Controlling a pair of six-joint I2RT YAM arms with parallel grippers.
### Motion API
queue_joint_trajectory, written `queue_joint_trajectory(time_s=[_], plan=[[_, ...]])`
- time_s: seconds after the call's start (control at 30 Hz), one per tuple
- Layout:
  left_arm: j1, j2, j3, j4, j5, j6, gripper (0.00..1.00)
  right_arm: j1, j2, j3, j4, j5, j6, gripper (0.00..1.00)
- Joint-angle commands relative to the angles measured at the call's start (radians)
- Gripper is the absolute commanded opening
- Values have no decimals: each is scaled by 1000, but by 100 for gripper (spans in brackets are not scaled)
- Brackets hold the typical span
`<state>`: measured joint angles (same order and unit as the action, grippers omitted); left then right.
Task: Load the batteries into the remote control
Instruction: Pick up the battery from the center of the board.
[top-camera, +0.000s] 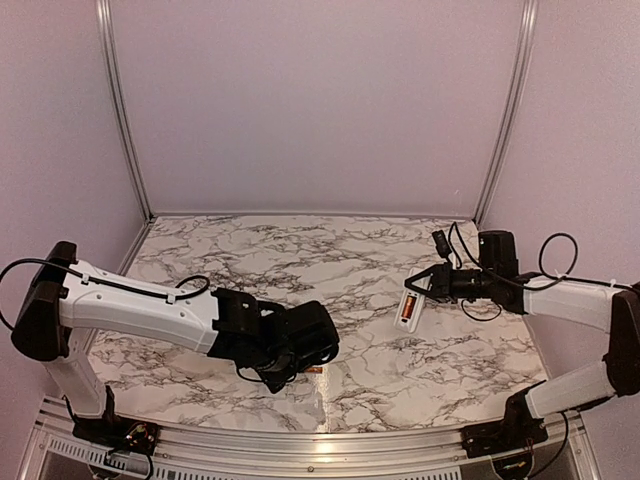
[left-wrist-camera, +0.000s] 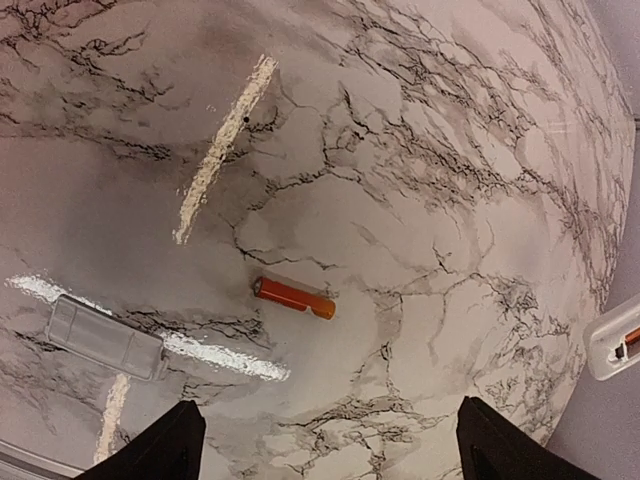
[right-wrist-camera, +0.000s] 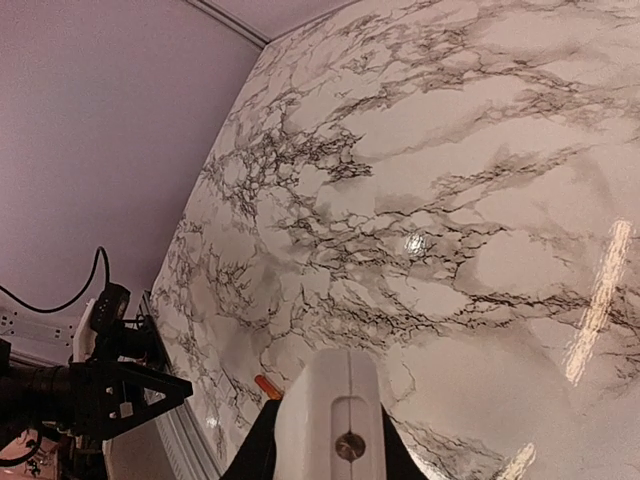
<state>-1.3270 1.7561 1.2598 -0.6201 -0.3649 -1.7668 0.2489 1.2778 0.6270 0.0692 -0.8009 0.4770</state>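
Observation:
One orange-red battery (left-wrist-camera: 293, 297) lies loose on the marble table, just ahead of my left gripper (left-wrist-camera: 330, 440), whose jaws are wide open and empty above it. In the top view this battery (top-camera: 314, 369) peeks out beside the left gripper (top-camera: 298, 362). My right gripper (top-camera: 428, 288) is shut on the white remote control (top-camera: 408, 308) and holds it above the table at the right, back side up. A second battery (top-camera: 406, 313) sits in its recess. The remote (right-wrist-camera: 335, 415) fills the bottom of the right wrist view, and it also shows at the left wrist view's right edge (left-wrist-camera: 612, 345).
A pale, translucent rectangular cover (left-wrist-camera: 105, 338) lies flat on the table left of the loose battery. The table's front rail (top-camera: 320, 440) runs close in front of the left gripper. Purple walls enclose the table on three sides.

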Motion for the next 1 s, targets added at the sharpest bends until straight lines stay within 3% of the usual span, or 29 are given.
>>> queue_joint_trajectory(time_s=[0.0,0.57,0.97], plan=[[2,106,142,-170,-7,-83,90,10,-23,33,-23,14,-17,0],[90,276,233,-160,73,10,58,-15,-15,46,-43,4,-37,0],[108,343,261,-141,111,47,52,-34,-4,41,-36,-8,-38,0]])
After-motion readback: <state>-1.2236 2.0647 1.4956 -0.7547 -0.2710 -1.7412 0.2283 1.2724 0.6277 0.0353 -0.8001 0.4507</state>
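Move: The battery on the board lies about 5 cm ahead of the left hand, 2 cm to its right and 10 cm below. The clear cover lies level fore and aft with that hand, some 7 cm to its left and on the table too; the remote, held in the right gripper, is about 9 cm ahead, 21 cm to the right and 2 cm higher. From the right hand the battery is roughly 9 cm back, 23 cm left and 16 cm down. Downward and somewhat forward, the left hand sinks about 6.5 cm and reaches some 3.5 cm ahead towards the battery, its wrist tipping roughly 10 degrees so the fingers point more steeply down. On the way the wide-open fingers draw in to about half open, one towards each end of the battery, without gripping yet. The right hand keeps hold of the remote, nearly still. ##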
